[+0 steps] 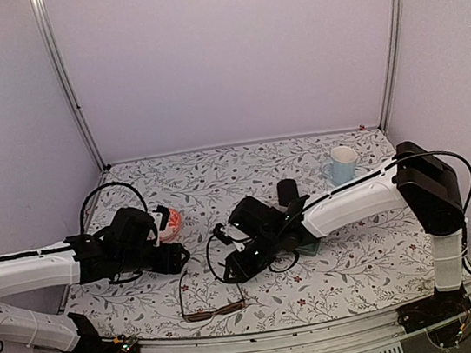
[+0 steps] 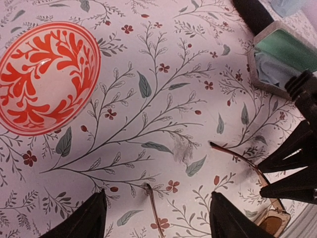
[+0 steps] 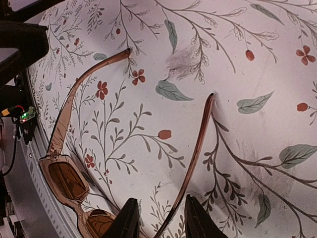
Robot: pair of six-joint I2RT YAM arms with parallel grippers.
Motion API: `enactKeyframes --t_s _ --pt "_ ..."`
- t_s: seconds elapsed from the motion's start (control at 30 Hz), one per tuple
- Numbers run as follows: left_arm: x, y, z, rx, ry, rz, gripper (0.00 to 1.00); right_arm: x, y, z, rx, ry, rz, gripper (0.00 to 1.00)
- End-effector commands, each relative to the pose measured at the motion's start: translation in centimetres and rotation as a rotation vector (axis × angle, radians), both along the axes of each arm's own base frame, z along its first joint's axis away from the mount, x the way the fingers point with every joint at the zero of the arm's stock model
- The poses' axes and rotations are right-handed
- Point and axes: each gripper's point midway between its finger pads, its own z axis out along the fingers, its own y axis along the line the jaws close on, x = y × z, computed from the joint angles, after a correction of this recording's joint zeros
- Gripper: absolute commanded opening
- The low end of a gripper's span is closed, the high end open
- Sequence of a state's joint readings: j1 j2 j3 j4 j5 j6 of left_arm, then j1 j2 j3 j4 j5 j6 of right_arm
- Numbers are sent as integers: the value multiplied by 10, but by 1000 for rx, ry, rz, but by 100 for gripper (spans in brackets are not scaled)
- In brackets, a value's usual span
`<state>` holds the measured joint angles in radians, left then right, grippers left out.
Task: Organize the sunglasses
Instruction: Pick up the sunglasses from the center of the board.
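One pair of sunglasses (image 1: pixel 214 310) with a thin brown frame lies unfolded near the table's front edge, temples pointing back toward the grippers. In the right wrist view the sunglasses (image 3: pixel 64 178) show amber lenses. One temple runs up between the tips of my right gripper (image 3: pixel 161 210). Those jaws stand narrow on either side of it, with a gap still showing. My left gripper (image 2: pixel 158 218) is open just above the cloth. The tip of the other temple (image 2: pixel 152 203) lies between its fingers. From above, the left gripper (image 1: pixel 177 257) and right gripper (image 1: pixel 229 269) hover side by side behind the glasses.
A red-patterned bowl (image 2: pixel 44 79) sits by the left gripper. A grey case (image 2: pixel 280 57) lies open with a green lining, mostly under the right arm. A black case (image 1: pixel 288 191) and a pale blue mug (image 1: pixel 340 164) stand further back. The table's metal front rail (image 1: pixel 268 347) is close.
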<state>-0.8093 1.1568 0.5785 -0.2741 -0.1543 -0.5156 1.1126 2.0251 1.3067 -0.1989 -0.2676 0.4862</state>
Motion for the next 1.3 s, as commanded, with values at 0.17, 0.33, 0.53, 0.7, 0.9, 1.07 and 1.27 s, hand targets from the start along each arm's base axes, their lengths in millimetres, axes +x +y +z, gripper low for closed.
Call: enactKeyframes --t_s 0.17,0.33,0.53,0.7,0.9,1.07,1.27 --pt "3 -2 4 1 -31 -20 73 4 -3 -13 -93 0 -41 23" --pt "3 -3 5 1 -34 -24 73 5 -5 -15 -112 0 -51 21" --pt "3 -5 5 -10 -41 -30 73 3 -7 -19 -128 9 -53 15" --pt "5 -8 7 -14 -46 -39 73 7 -11 -16 -142 -10 -73 11" --pt "9 -14 17 -33 -65 -52 75 13 -18 -6 -162 -48 -100 5" --pt "14 -23 38 -73 -106 -71 77 21 -28 5 -181 -89 -130 0" --pt "19 -39 63 -157 -156 -103 77 36 -50 34 -167 -164 -201 0"
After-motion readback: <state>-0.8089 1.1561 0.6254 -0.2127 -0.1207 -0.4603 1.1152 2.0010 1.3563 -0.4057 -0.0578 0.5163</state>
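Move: The right hand's half-open fingers straddle the right temple of the sunglasses, whose middle lies about 2 cm below and 1 cm to the right. The sunglasses' front frame is some 7 cm back and 6 cm left, and their left temple about 13 cm left and 1 cm back. The green case stands open about 12 cm ahead and 16 cm to the right. From the left hand the right temple is about 11 cm right, 5 cm back and 6 cm below. The right hand eases down about 2 cm over the right temple while drifting right, its leftward-slanting fingers tipping steeper and closing until they pinch the thin temple near its middle; it then rises about 1.5 cm while carrying on right and forward towards the open green case, having turned some 15 degrees in all. The left hand, open and empty, waits at first, then late on backs off upwards and to the right by about 4 cm, still clear of the sunglasses. ##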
